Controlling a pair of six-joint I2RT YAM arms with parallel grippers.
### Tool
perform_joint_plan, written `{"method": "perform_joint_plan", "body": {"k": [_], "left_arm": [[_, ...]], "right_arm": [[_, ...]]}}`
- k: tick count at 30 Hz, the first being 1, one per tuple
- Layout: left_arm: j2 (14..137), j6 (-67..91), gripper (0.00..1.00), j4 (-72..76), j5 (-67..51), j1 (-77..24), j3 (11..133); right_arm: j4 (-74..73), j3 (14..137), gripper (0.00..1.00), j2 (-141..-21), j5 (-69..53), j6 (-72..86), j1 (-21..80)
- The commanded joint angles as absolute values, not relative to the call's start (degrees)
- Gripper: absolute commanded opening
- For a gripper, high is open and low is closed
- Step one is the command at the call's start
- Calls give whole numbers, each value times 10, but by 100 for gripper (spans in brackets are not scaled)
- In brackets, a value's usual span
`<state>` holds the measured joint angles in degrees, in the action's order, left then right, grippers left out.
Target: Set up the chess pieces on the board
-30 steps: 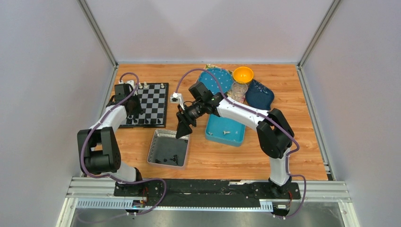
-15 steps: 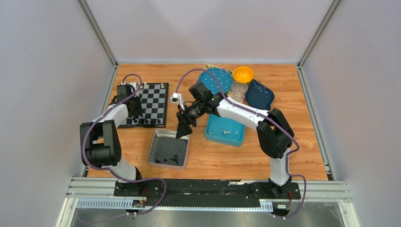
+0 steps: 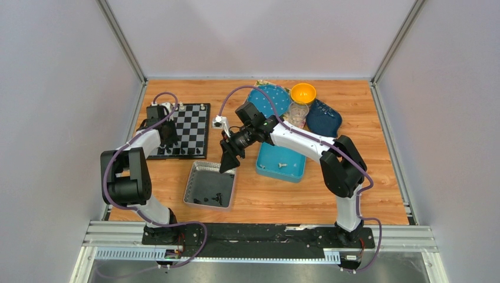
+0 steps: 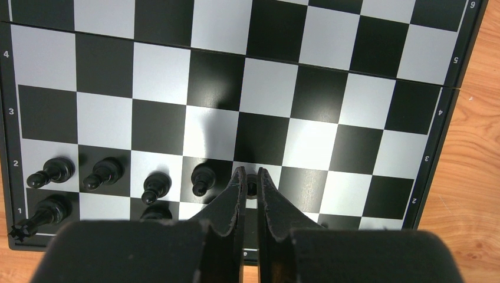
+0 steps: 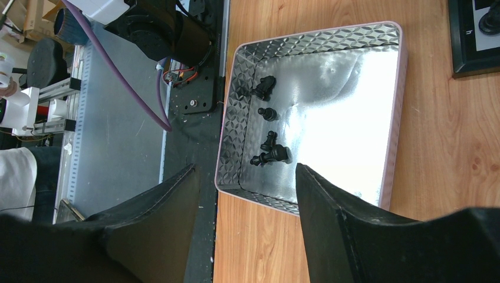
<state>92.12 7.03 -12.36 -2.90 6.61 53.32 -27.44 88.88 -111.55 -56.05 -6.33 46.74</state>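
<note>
The checkered board (image 3: 191, 131) (image 4: 265, 88) lies at the far left of the table. Black chess pieces stand along its near rows: a line of pawns (image 4: 154, 186) and back-row pieces (image 4: 41, 212). My left gripper (image 4: 248, 177) (image 3: 167, 141) points down at the pawn row, shut on a black pawn (image 4: 252, 187) over a white square. Cream pieces (image 3: 202, 107) stand at the board's far edge. My right gripper (image 5: 244, 177) (image 3: 227, 165) hangs open and empty above the silver tray (image 5: 312, 38) (image 3: 191, 184), which holds several black pieces (image 5: 271, 154).
A blue square tray (image 3: 295, 171) with a few pale pieces (image 3: 282, 164) sits right of the silver tray. At the back stand a teal plate (image 3: 268, 97), an orange bowl (image 3: 303, 92), a clear cup (image 3: 298, 113) and a dark blue bowl (image 3: 323, 119).
The left arm shifted slightly, its elbow swinging back and its wrist reaching a little farther over the board. The right arm has not moved.
</note>
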Motion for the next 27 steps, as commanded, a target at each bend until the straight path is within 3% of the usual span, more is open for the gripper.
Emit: {"method": "perform_joint_plan", "body": {"k": [1,27], "left_arm": [[925,56,12,-107,-33,63,536],[925,60,33,-134,-33,64,555]], "right_arm": [[-275,903,63,-1112,-568,-76,468],[-281,904,63,-1114,-571,-81,468]]}}
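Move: Between the left fingertips stands the black pawn on its light second-row square, its middle about 1 cm below the hand point. At the same height, another pawn is level and some 3 cm to the left, and a third about 6 cm left. A back-row piece stands roughly 6 cm left and 3 cm back. From the right hand the gripped pawn lies about 17 cm ahead, 22 cm left and 12 cm lower. Letting go of the black pawn, the left hand stays in place over its square, fingers still slanting forward and down, drifting less than half a centimetre. The fingers, just starting to part, spread steadily from nearly shut to about a third open, clearing the pawn on both sides, with no lift-away yet. ##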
